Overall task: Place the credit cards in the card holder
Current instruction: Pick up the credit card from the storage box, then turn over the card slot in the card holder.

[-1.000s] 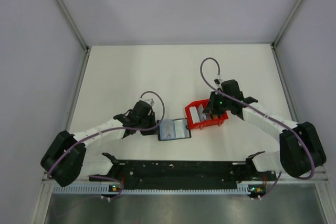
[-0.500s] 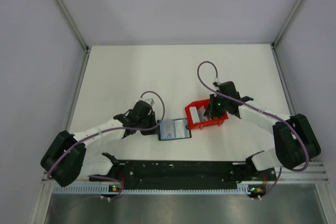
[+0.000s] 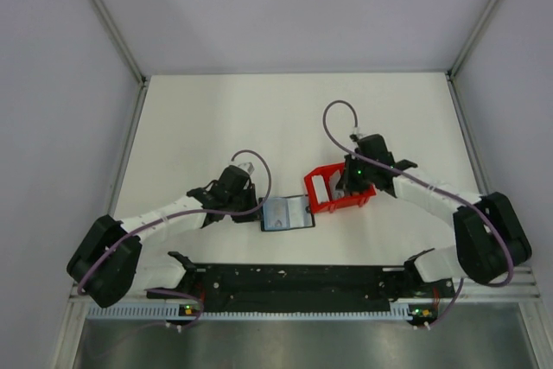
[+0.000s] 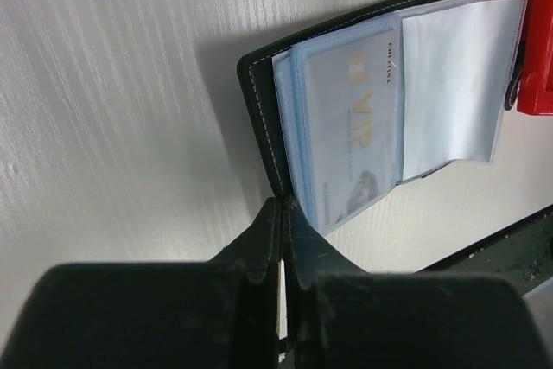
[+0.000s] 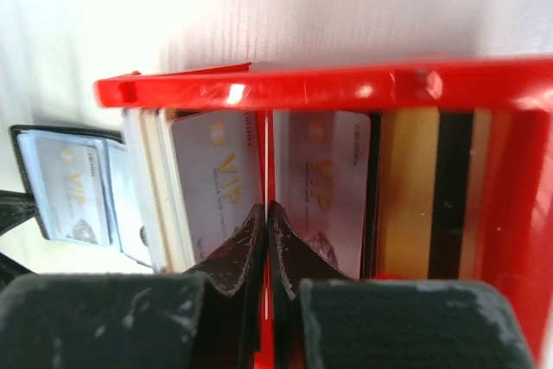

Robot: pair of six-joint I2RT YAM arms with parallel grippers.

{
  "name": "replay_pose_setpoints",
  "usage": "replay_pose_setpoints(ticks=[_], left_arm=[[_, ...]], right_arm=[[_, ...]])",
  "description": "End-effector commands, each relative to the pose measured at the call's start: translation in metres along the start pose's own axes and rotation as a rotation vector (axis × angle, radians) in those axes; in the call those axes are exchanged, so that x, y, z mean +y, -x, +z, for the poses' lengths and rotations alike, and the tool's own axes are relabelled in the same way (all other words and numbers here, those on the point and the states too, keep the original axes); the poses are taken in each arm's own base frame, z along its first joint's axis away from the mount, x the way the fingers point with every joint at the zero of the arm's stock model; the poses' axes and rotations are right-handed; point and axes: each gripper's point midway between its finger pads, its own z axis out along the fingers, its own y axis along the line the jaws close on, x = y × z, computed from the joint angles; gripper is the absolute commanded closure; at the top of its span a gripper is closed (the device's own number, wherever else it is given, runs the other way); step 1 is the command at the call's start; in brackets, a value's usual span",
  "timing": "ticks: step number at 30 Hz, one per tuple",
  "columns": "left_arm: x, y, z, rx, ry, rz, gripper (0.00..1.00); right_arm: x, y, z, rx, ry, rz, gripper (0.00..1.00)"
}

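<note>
The card holder (image 3: 287, 213) lies open on the table, black cover (image 4: 257, 110) down and clear sleeves up, with a pale VIP card (image 4: 352, 118) in one sleeve. My left gripper (image 4: 283, 203) is shut on the left edge of its cover. The credit cards stand in the red tray (image 3: 339, 203): two pale VIP cards (image 5: 216, 179) (image 5: 324, 170) and a gold and black one (image 5: 428, 187). My right gripper (image 5: 266, 206) reaches down into the tray (image 5: 328, 84) and is shut on a thin pale card seen edge-on between the two VIP cards.
The tray touches the card holder's right side. A black rail (image 3: 294, 278) runs along the near table edge between the arm bases. Grey walls enclose the table on three sides.
My right gripper has moved down a little inside the tray, and its arm has shifted slightly left. The left arm and the card holder have not moved.
</note>
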Motion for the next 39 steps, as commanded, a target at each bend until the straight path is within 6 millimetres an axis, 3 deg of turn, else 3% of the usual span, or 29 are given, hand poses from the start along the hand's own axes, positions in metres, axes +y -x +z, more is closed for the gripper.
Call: replay_pose_setpoints(ticks=[1, 4, 8, 11, 18, 26, 35, 39], left_arm=[[-0.014, 0.013, -0.003, -0.041, -0.043, 0.011, 1.0], [-0.017, 0.015, -0.006, -0.047, -0.053, 0.015, 1.0], [-0.019, 0.017, -0.009, -0.053, -0.06, 0.019, 1.0], [-0.019, 0.016, -0.011, -0.052, -0.057, 0.014, 1.0], [-0.023, 0.016, -0.018, -0.064, -0.079, 0.003, 1.0], [-0.033, 0.017, -0.027, -0.072, -0.126, -0.007, 1.0], [-0.032, 0.017, -0.031, -0.089, -0.132, -0.021, 1.0], [-0.033, 0.018, -0.032, -0.092, -0.136, -0.019, 1.0]], right_arm=[[0.02, 0.051, -0.05, -0.234, 0.01, -0.061, 1.0], [0.034, 0.058, -0.072, -0.285, 0.063, -0.053, 1.0], [0.054, 0.045, -0.075, -0.248, 0.17, 0.001, 1.0], [0.07, 0.032, -0.07, -0.229, 0.215, 0.006, 1.0], [0.13, -0.005, -0.052, -0.176, 0.282, 0.001, 1.0], [0.177, -0.035, -0.024, -0.185, 0.269, 0.061, 1.0], [0.225, -0.034, -0.014, -0.244, 0.271, 0.008, 1.0], [0.228, -0.038, -0.001, -0.225, 0.249, -0.01, 1.0]])
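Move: The right hand already grips a card in the storage box. The opened card holder lies about 15 cm to its left, 8 cm back and 4 cm lower. The box's middle is almost straight below, some 2 cm down, with a white card about 6 cm left and 1 cm back. The left hand already pinches the holder's left edge: the holder's middle is 8 cm to its right, 1 cm ahead; the box is 22 cm right, 8 cm ahead. Keeping its pinch on the card, the right hand pulls it straight up about 9 cm clear of the box, then swings some 19 cm left and 8 cm back to above the holder's left part, dipping about 5 cm on the way and rising a little again at the end. Meanwhile the left hand, still shut on the holder's left edge, raises that edge about 3 cm. ##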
